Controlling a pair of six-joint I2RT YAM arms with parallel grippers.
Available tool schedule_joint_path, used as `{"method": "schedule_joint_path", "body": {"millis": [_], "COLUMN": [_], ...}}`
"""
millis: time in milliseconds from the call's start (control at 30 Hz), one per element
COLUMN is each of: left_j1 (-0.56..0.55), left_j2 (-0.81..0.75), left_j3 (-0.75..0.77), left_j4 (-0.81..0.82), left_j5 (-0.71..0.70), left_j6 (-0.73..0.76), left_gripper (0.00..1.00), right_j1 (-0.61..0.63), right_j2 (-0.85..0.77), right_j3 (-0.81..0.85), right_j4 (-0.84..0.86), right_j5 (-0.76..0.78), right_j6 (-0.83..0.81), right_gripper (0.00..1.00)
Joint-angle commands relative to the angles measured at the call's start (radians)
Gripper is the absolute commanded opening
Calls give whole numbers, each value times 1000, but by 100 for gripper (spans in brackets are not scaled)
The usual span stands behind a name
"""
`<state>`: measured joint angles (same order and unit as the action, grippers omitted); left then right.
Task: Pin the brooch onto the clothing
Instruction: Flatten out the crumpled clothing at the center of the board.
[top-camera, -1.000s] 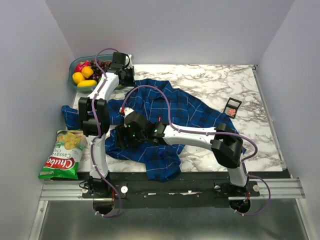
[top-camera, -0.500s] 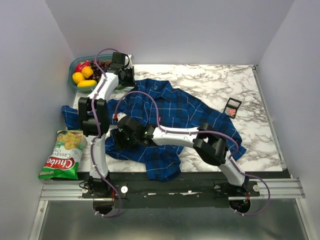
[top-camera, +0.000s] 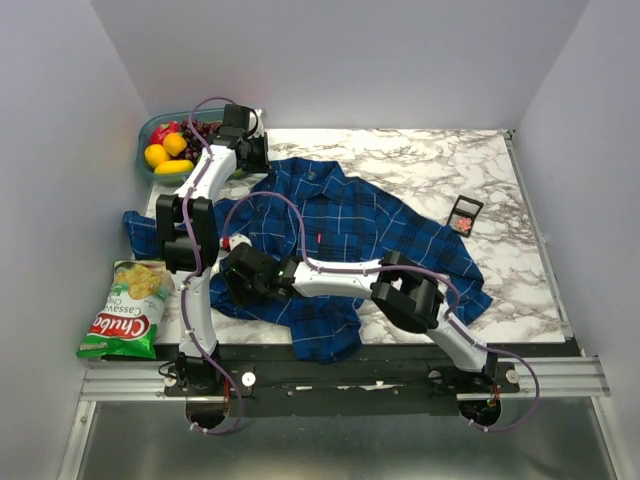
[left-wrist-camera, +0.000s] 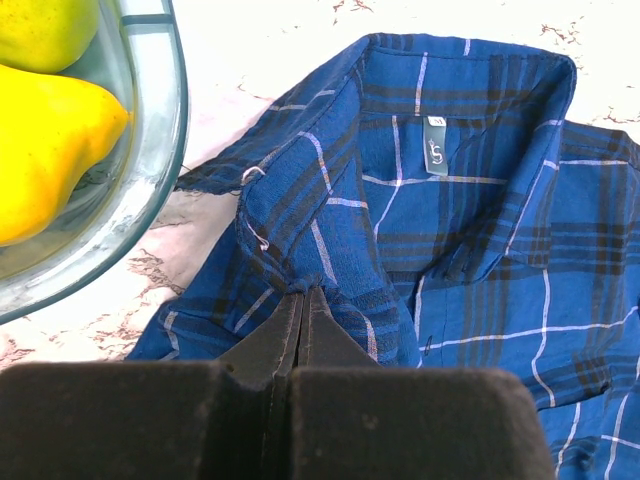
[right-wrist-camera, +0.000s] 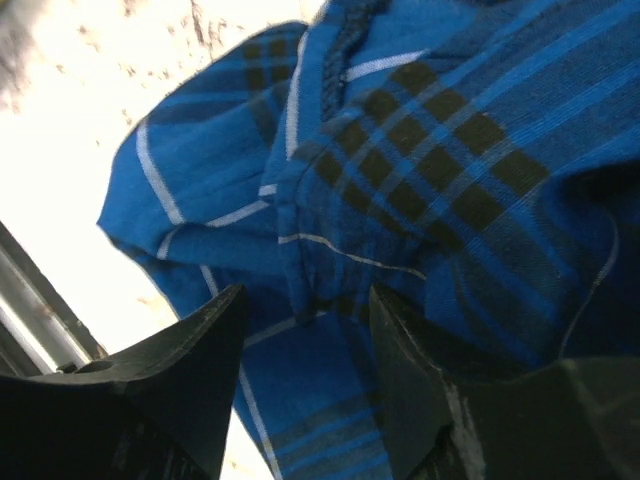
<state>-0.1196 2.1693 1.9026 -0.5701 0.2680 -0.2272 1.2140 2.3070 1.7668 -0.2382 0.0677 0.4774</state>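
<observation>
The blue plaid shirt lies spread on the marble table, collar toward the back. A tiny red spot shows on its front; it may be the brooch, too small to be sure. My left gripper is at the shirt's back left edge, shut on a fold of fabric beside the collar. My right gripper reaches across to the shirt's near left part. Its jaws are open and empty just over rumpled plaid cloth.
A glass bowl of fruit stands at the back left, its rim close to my left gripper. A chips bag lies at the near left. A small black case holding something pinkish lies to the right of the shirt.
My right arm has come down over the shirt, its gripper now just above the cloth. The red spot on the shirt front is now uncovered. The left arm has not moved.
</observation>
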Motion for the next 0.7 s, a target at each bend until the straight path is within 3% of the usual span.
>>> {"method": "schedule_joint_path", "body": {"millis": [0,300,533,667], "left_j1": [5,6,6,6], "left_j2": [-45,-52,-80,-95], "left_j3": [-8,-10,-23,-28], "left_j4": [7,10,19,21], "left_j5": [27,4,-29,-44], "left_j6": [11,15,14,12], "left_gripper": [0,0,0,0], "right_j1": [16,24,22,22], "right_j2": [66,43,-64,-156], "right_j3": [63,57,19,-33], "right_j4": [-84,-144,-138,-101], "right_j5": [110,191,207,187], "right_j6": [-6,17,1,-3], "right_gripper": [57,36,1,1]}}
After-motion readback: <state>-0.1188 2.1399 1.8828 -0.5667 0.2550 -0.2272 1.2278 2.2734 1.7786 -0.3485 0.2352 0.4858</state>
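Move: The fold of crumpled plaid shirt for the right fingers to pinch lies almost between their open tips, about 2 cm ahead and 1 cm below. From that hand, the chip bag lies about 25 cm left and 3 cm back, the sleeve's cuff about 23 cm left and 17 cm ahead, and the red tag on the shirt about 19 cm right and 16 cm ahead. From the left hand, the fold is some 31 cm back, 6 cm left and 11 cm lower. Low over the near left part of the shirt, the right hand eases forward about 1.5 cm with a slight tilt of some 5–10 degrees while its fingers close from a bit over half open to shut, pinching the fold between the tips. It then draws about 2 cm to the right and starts to rise, some 1 cm, with the cloth held, while the left hand stays put with its fingers still shut on the shirt by the collar and only begins to lift, under 1 cm, at the very end. ##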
